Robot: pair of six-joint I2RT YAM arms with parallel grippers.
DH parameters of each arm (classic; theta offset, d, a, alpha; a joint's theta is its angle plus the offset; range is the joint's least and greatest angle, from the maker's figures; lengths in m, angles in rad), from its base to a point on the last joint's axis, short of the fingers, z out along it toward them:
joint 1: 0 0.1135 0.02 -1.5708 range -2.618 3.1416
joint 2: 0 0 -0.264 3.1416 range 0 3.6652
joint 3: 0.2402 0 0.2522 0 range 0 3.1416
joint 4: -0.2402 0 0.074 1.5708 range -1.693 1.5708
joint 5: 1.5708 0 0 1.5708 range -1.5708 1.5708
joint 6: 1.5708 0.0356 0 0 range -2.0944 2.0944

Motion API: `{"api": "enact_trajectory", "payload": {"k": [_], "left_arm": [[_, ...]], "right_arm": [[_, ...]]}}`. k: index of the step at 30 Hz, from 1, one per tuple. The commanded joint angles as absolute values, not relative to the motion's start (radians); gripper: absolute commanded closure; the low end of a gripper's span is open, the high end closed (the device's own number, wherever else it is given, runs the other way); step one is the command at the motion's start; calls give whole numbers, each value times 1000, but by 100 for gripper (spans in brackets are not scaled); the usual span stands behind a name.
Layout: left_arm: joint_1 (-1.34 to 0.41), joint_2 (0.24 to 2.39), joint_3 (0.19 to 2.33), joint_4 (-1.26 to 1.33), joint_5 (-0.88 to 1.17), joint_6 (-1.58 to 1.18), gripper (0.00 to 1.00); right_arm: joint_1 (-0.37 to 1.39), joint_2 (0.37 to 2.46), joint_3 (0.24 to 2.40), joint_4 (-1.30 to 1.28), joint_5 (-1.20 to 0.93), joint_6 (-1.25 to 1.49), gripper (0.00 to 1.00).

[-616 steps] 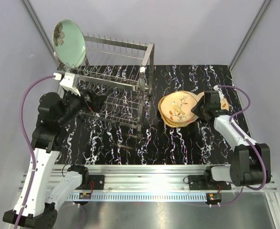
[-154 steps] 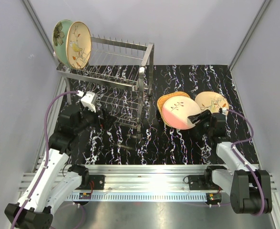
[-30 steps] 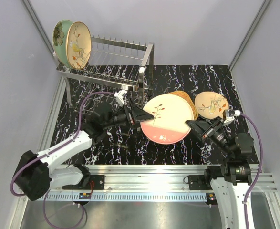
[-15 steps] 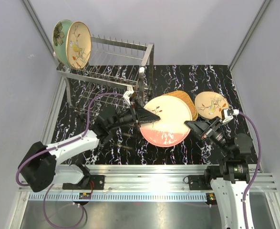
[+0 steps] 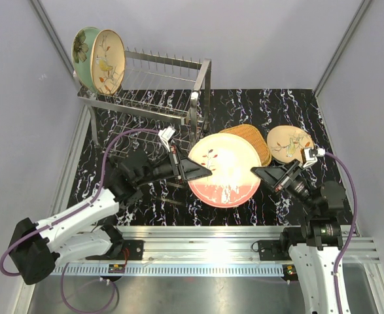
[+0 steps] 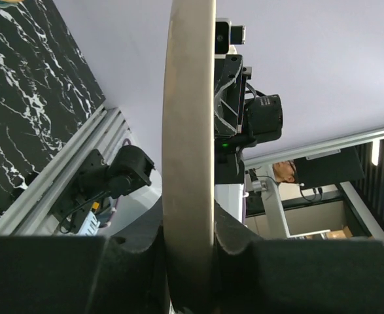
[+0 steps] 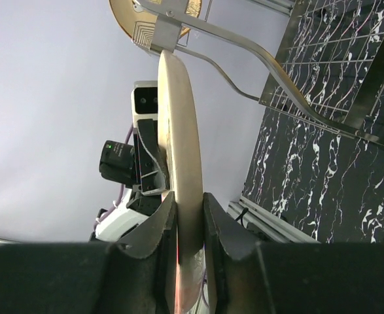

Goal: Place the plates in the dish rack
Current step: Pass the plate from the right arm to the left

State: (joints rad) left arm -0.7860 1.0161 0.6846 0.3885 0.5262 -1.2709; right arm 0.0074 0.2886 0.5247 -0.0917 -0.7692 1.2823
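A pink-cream plate point(image 5: 226, 171) with a twig motif hangs above the table between both arms. My left gripper point(image 5: 203, 172) is shut on its left rim and my right gripper point(image 5: 260, 175) on its right rim. The left wrist view shows the plate point(image 6: 188, 131) edge-on, with the left gripper point(image 6: 190, 252) pressing it from both sides. In the right wrist view the plate point(image 7: 180, 124) is pinched by the right gripper point(image 7: 189, 226). The dish rack point(image 5: 154, 104) stands at the back left, with a mint-green plate point(image 5: 84, 55) and a cream plate point(image 5: 110, 62) upright in its top left end.
An orange wicker plate point(image 5: 252, 139) lies on the black marbled table point(image 5: 270, 104), partly under the held plate. A beige floral plate point(image 5: 288, 143) lies to its right. The rack's steel frame point(image 7: 309, 104) fills the right wrist view's upper right.
My left gripper has closed onto the plate's left rim. The plate has shifted slightly left and toward the near edge, with both grippers on it.
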Motion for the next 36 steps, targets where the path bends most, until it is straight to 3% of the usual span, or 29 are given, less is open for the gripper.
{"api": "enact_trajectory", "payload": {"k": [1, 5, 6, 10, 16, 22, 26, 36], "left_arm": [[-782, 974, 706, 437, 466, -1216, 100], [-784, 999, 713, 469, 497, -1244, 100], [-784, 997, 716, 472, 495, -1244, 100], [-782, 971, 749, 413, 479, -1213, 100], [-782, 901, 775, 296, 414, -1157, 100], [-769, 876, 770, 259, 379, -1129, 100], [-753, 870, 828, 206, 373, -1063, 100], [-727, 825, 1121, -233, 209, -718, 100]], "right_arm": [[6, 294, 563, -52, -769, 1293, 100], [6, 317, 568, -32, -778, 1285, 100], [5, 327, 574, -32, -778, 1272, 86], [6, 348, 592, -34, -769, 1249, 59], [6, 370, 589, -25, -770, 1247, 38], [5, 374, 574, -14, -765, 1255, 36], [6, 397, 612, -24, -769, 1221, 27], [6, 506, 770, -126, -689, 1063, 24]]}}
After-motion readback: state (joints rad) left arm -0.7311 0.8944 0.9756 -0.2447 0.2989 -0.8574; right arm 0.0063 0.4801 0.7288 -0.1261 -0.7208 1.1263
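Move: Between the two hands hangs the pink-edged plate, gripped at both rims: its middle is about 7 cm to the left hand's right and 1 cm ahead, level with it, and some 9 cm to the right hand's left and 1 cm ahead. From the left hand the dish rack's middle lies roughly 20 cm ahead, 20 cm left and 12 cm lower; the woven mat sits about 26 cm ahead, 21 cm right and 28 cm below. Keeping its pinch on the plate's left rim, the left hand waits while the right fingers open wide and release the other rim, then draws the plate left about 5 cm and forward some 3 cm towards the rack, dipping before rising about 2 cm net as its fingers tip down and swing forward, nearly 30 degrees in all. The emptied right hand eases forward, then rises about 4 cm. ##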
